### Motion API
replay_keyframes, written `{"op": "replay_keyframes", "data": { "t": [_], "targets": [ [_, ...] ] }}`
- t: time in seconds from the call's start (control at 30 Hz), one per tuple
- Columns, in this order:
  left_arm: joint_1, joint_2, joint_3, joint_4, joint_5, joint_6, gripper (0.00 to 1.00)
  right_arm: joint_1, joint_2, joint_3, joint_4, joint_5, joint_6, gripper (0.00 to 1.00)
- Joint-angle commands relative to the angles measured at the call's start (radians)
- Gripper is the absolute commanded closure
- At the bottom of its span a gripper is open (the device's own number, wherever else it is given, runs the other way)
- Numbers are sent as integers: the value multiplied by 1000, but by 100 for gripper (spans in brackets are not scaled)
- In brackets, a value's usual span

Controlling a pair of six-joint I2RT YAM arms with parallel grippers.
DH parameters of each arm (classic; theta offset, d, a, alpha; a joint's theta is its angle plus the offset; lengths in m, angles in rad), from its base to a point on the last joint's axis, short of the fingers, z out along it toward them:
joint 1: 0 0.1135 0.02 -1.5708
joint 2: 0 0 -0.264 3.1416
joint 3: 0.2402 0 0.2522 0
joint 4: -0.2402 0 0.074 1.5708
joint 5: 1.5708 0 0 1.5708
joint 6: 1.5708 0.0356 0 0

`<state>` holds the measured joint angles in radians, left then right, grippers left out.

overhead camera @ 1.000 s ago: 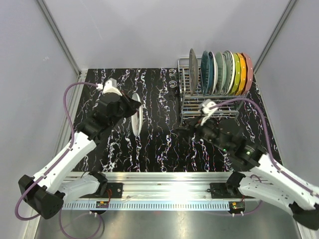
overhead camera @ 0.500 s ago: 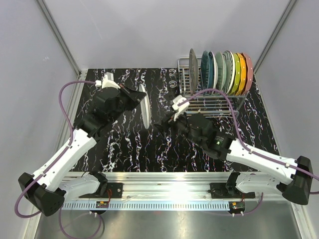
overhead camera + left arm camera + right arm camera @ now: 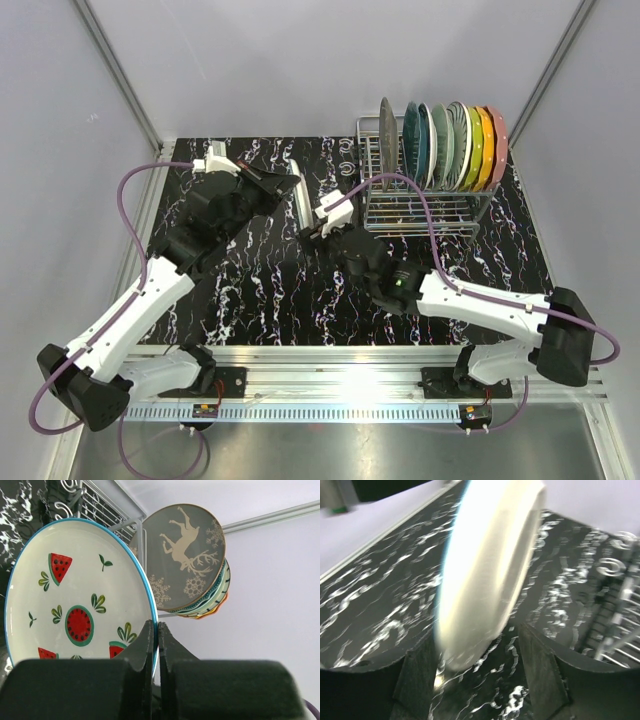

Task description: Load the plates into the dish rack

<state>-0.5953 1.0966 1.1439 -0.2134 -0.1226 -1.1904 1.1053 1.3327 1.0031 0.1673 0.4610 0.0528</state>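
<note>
My left gripper [image 3: 287, 184] is shut on the rim of a white plate with watermelon motifs and a blue edge [image 3: 299, 197], held on edge above the tabletop just left of the dish rack [image 3: 420, 212]. In the left wrist view the fingers pinch the rim of this plate [image 3: 75, 595] at the gripper [image 3: 156, 630]. My right gripper [image 3: 312, 232] stands open just in front of it. In the right wrist view the blurred lower edge of the plate [image 3: 485, 565] hangs between the spread fingers of the gripper [image 3: 476, 652], close to the left finger [image 3: 420, 667]. Several plates [image 3: 450, 145] stand upright in the rack.
A grey plate with a pale deer and snowflakes [image 3: 182, 555] is the leftmost one in the rack, with open wire slots [image 3: 368, 170] to its left. The black marbled tabletop [image 3: 250, 290] lies below. Grey walls close in on both sides.
The left arm has carried the watermelon plate back and right toward the rack. The right arm has swung left from the rack's front to just under the plate.
</note>
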Motion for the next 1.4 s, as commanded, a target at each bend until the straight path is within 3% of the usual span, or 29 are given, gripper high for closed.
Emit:
{"op": "replay_keyframes", "data": {
  "t": [0.0,0.07,0.27,0.53,0.57,0.63,0.67,0.73,0.77,0.9,1.03,1.23,1.37],
  "targets": [
    [-12,-26,71,209,18,-58,100,7,16,46,129,244,-25,35],
    [-15,-27,71,210,5,-64,100,7,35,46,150,283,-48,40],
    [-31,19,19,318,21,-173,100,8,65,57,199,363,-93,69],
    [-35,83,65,318,60,-132,100,7,45,32,293,488,-163,100],
    [-35,83,65,318,61,-114,100,7,45,34,302,501,-168,100],
    [-35,86,66,310,61,-84,92,7,48,40,320,528,-191,100],
    [-35,86,74,298,58,-43,77,7,49,46,325,536,-194,100],
    [-34,92,102,266,58,9,66,8,52,51,328,550,-202,100],
    [-34,94,114,220,46,46,52,7,57,57,334,559,-202,100],
    [-24,118,220,111,46,139,23,5,59,71,348,597,-215,100],
    [-20,105,263,37,8,225,1,-15,59,101,350,617,-225,100],
    [-9,27,306,-131,-110,432,1,-77,63,201,318,622,-246,100],
    [-9,-105,206,-169,-267,622,1,-137,75,314,296,631,-310,100]
  ]
}}
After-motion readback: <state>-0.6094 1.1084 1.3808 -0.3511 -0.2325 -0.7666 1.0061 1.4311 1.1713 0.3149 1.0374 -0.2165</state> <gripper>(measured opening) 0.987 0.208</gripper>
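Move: Below the left hand, which still pinches its upper rim, the upright watermelon plate has its middle about 10 cm down and 1 cm ahead. From the right hand, open around its near edge, that middle is some 9 cm ahead, 1 cm left and roughly level. The grey reindeer plate stands about 20 cm ahead of the right hand, 15 cm right and 8 cm lower; the dish rack's middle is 15 cm ahead, 23 cm right and 17 cm down. Reaching forward and right, the right hand closes on the plate's near edge, then keeps drawing right while turning clockwise, and finally lifts it about 5 cm, farther forward and right towards the rack, some 40 degrees turned in all. The left hand follows about 3 cm right, opens wide, rises clear of the rim, then swings back left about 6 cm, rolling its left side up. ##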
